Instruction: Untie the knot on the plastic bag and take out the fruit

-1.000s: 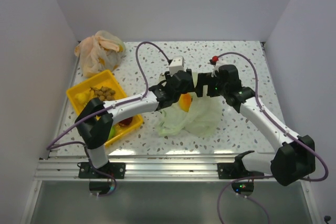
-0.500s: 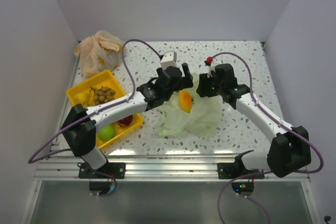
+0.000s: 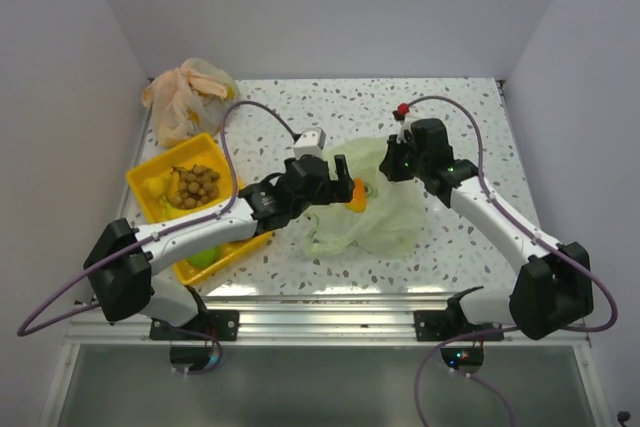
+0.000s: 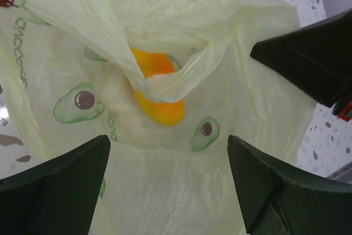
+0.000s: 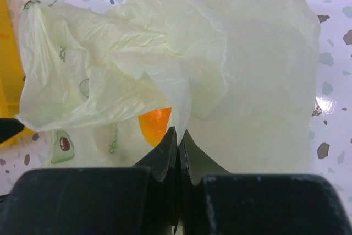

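The pale green plastic bag lies crumpled in the middle of the table, its mouth loose. An orange-yellow fruit shows in the opening. My left gripper hovers open just left of that fruit; in its wrist view the fingers straddle bag film, with the fruit ahead and nothing between them. My right gripper is shut on a fold of the bag at the far side, its tips pinching the film beside the fruit.
A yellow tray at the left holds a cluster of brown fruits, a banana and a green fruit. An orange-beige bag sits at the back left. The right gripper's black body shows at the left wrist view's upper right.
The right gripper has closed on a fold of the bag. The left gripper has opened wider and drawn back to the left and nearer. Less of the orange-yellow fruit now shows.
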Controlling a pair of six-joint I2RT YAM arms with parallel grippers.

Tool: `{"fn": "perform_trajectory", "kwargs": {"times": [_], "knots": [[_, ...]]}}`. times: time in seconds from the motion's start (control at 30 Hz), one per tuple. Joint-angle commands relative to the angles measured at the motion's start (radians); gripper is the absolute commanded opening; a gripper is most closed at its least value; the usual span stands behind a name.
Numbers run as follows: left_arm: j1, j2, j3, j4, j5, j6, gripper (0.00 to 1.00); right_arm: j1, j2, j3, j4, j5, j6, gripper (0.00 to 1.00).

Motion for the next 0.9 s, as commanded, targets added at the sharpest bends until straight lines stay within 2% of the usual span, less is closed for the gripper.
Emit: {"fn": "perform_trajectory", "kwargs": {"times": [0.0, 0.2, 0.33, 0.57, 0.87], "knots": [[-0.012, 0.014, -0.036, -0.018, 0.022, -0.009, 0.94, -0.003, -0.041, 0.043, 0.058, -0.006, 0.036, 0.01], [-0.015, 0.123, 0.006, 0.015, -0.047, -0.109, 0.94, -0.004, -0.036, 0.011, 0.084, -0.029, 0.059, 0.01], [-0.017, 0.207, 0.024, 0.120, -0.058, -0.138, 0.94, -0.004, -0.044, -0.018, 0.102, -0.030, 0.070, 0.01], [-0.017, 0.331, 0.105, 0.188, -0.170, -0.181, 0.96, -0.004, -0.044, -0.058, 0.132, -0.058, 0.093, 0.01], [-0.015, 0.489, 0.193, 0.191, -0.228, -0.200, 0.96, -0.003, -0.039, -0.090, 0.167, -0.096, 0.110, 0.01]]}}
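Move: The mango, the fruit left in the plastic bag, lies about 6 cm ahead of my open left hand, 4 cm to its right and some 14 cm below. The bag edge pinched by my right hand stands about 4 cm ahead of the left hand, 9 cm right and 2 cm lower. The bag's near flap sags some 2 cm back, 4 cm left and 17 cm down. From my right hand, the mango is about 3 cm ahead, 6 cm left and 12 cm below. I sink my left hand about 11 cm towards the mango with its fingers kept wide open, going almost straight down at first, then also forward and to the right by some 7 cm, in at the bag's mouth until the thin plastic lies against the fingers. The hand turns roughly 10 degrees counter-clockwise. My right hand stays shut on the bag edge and holds it up, rolling slightly. ##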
